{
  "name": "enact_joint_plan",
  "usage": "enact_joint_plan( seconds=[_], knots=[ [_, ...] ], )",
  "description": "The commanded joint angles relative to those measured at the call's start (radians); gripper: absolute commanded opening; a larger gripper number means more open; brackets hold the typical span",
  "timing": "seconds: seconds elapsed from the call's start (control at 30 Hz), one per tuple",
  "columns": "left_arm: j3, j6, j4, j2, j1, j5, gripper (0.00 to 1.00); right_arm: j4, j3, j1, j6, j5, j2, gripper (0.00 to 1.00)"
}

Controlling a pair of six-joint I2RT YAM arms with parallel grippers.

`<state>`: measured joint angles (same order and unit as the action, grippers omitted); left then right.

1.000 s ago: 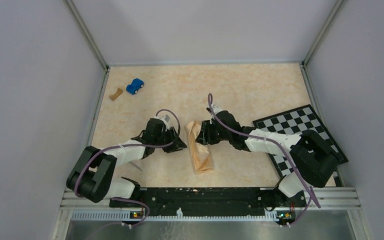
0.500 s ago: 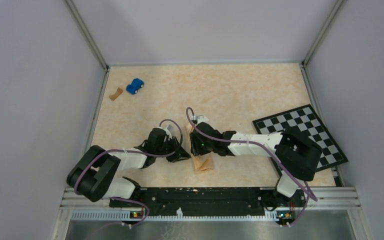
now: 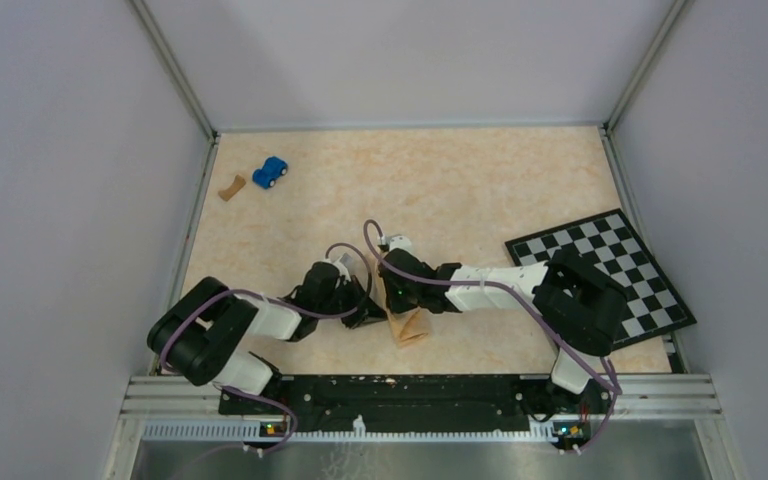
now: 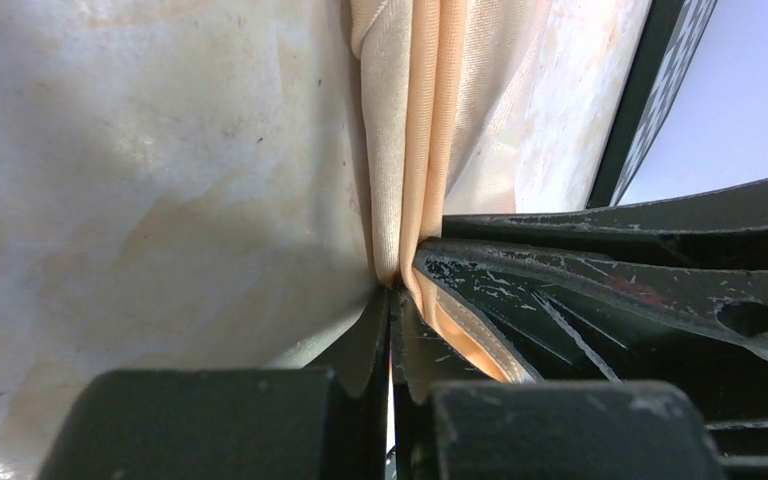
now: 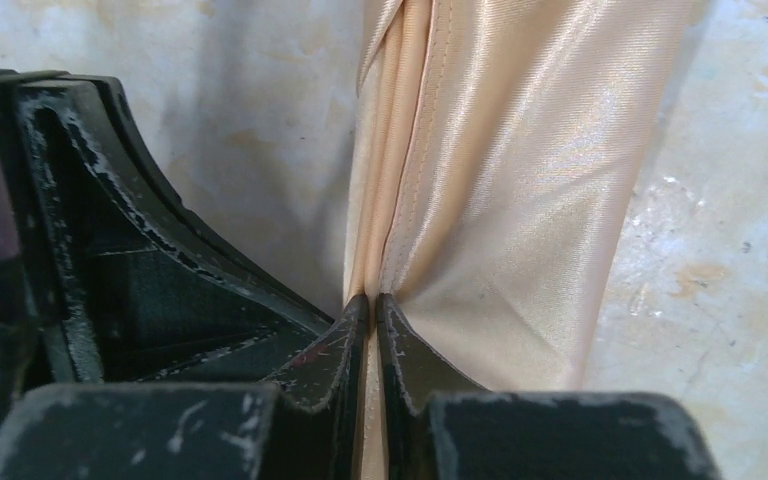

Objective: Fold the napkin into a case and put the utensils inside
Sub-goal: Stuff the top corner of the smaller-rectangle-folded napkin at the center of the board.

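The tan-orange napkin (image 3: pixel 407 326) lies as a narrow folded strip near the table's front, mostly covered by both grippers. My left gripper (image 3: pixel 367 312) comes in from the left. Its jaws are shut, and the tips (image 4: pixel 392 292) pinch the gathered fold of the napkin (image 4: pixel 405 150). Meeting it from the right, my right gripper (image 3: pixel 392 296) is shut (image 5: pixel 370 302) on the napkin (image 5: pixel 520 170), with a strip of cloth showing between the fingers. The two grippers touch tip to tip on the same ridge of cloth. The utensils are out of view.
A black-and-white checkerboard (image 3: pixel 625 262) lies at the right, partly under the right arm. A small blue toy car (image 3: pixel 271 172) and a brown curved scrap (image 3: pixel 230 186) sit at the far left by the wall. Walls close in three sides.
Both grippers have closed from open. The right arm swung left and nearer along the napkin, and the left gripper moved in to meet it.
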<state>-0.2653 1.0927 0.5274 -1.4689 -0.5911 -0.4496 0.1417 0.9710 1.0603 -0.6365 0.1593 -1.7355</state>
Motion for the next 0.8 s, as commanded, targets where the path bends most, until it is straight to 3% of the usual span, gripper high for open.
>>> enact_joint_plan(
  seconds=[0.0,0.17,0.3,0.47,0.57,0.67,0.77],
  knots=[
    [0.026,0.003,-0.003,0.019,-0.018,0.075,0.01,-0.08,0.015,0.012,-0.041,-0.052,0.032,0.05],
    [0.026,-0.015,-0.056,0.068,-0.026,0.111,0.02,-0.179,-0.086,0.005,-0.09,-0.065,0.013,0.05],
    [0.014,-0.064,-0.16,0.142,-0.022,0.142,0.15,-0.225,-0.155,-0.025,-0.093,-0.071,0.031,0.13],
    [-0.038,-0.155,-0.379,0.344,0.063,0.175,0.2,-0.261,-0.211,-0.074,-0.058,-0.106,0.083,0.23],
    [-0.106,-0.214,-0.43,0.419,0.122,0.203,0.25,-0.295,-0.232,-0.096,-0.041,-0.166,0.121,0.33],
    [-0.18,-0.251,-0.432,0.397,0.169,0.229,0.33,-0.332,-0.23,-0.135,-0.052,-0.254,0.163,0.41],
    [-0.263,-0.285,-0.396,0.296,0.195,0.224,0.32,-0.39,-0.21,-0.2,-0.093,-0.327,0.175,0.42]
  ],
)
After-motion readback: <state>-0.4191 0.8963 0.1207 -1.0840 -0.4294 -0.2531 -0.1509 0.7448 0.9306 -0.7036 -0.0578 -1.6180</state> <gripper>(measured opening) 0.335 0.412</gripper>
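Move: The left gripper has the layered left edge of the folded napkin at its shut fingertips, low over the table. The napkin's far end lies about 13 cm straight ahead, and its near end some 5 cm back and 5 cm right. The right gripper pinches the same edge about 2 cm ahead and 2 cm right of the left one. From the right gripper the napkin's far end is roughly 11 cm ahead and 1 cm left. Open the left fingers part way to let go of the napkin's layered edge. Then lift that gripper up and forward about 8 cm each and some 5 cm left, tipping its fingertips up, to hover left of the far end. Keep the right gripper low at the edge: ease it 1 cm left, then back right, roll it some 15 degrees left side up, and spread its fingers astride the layers. ##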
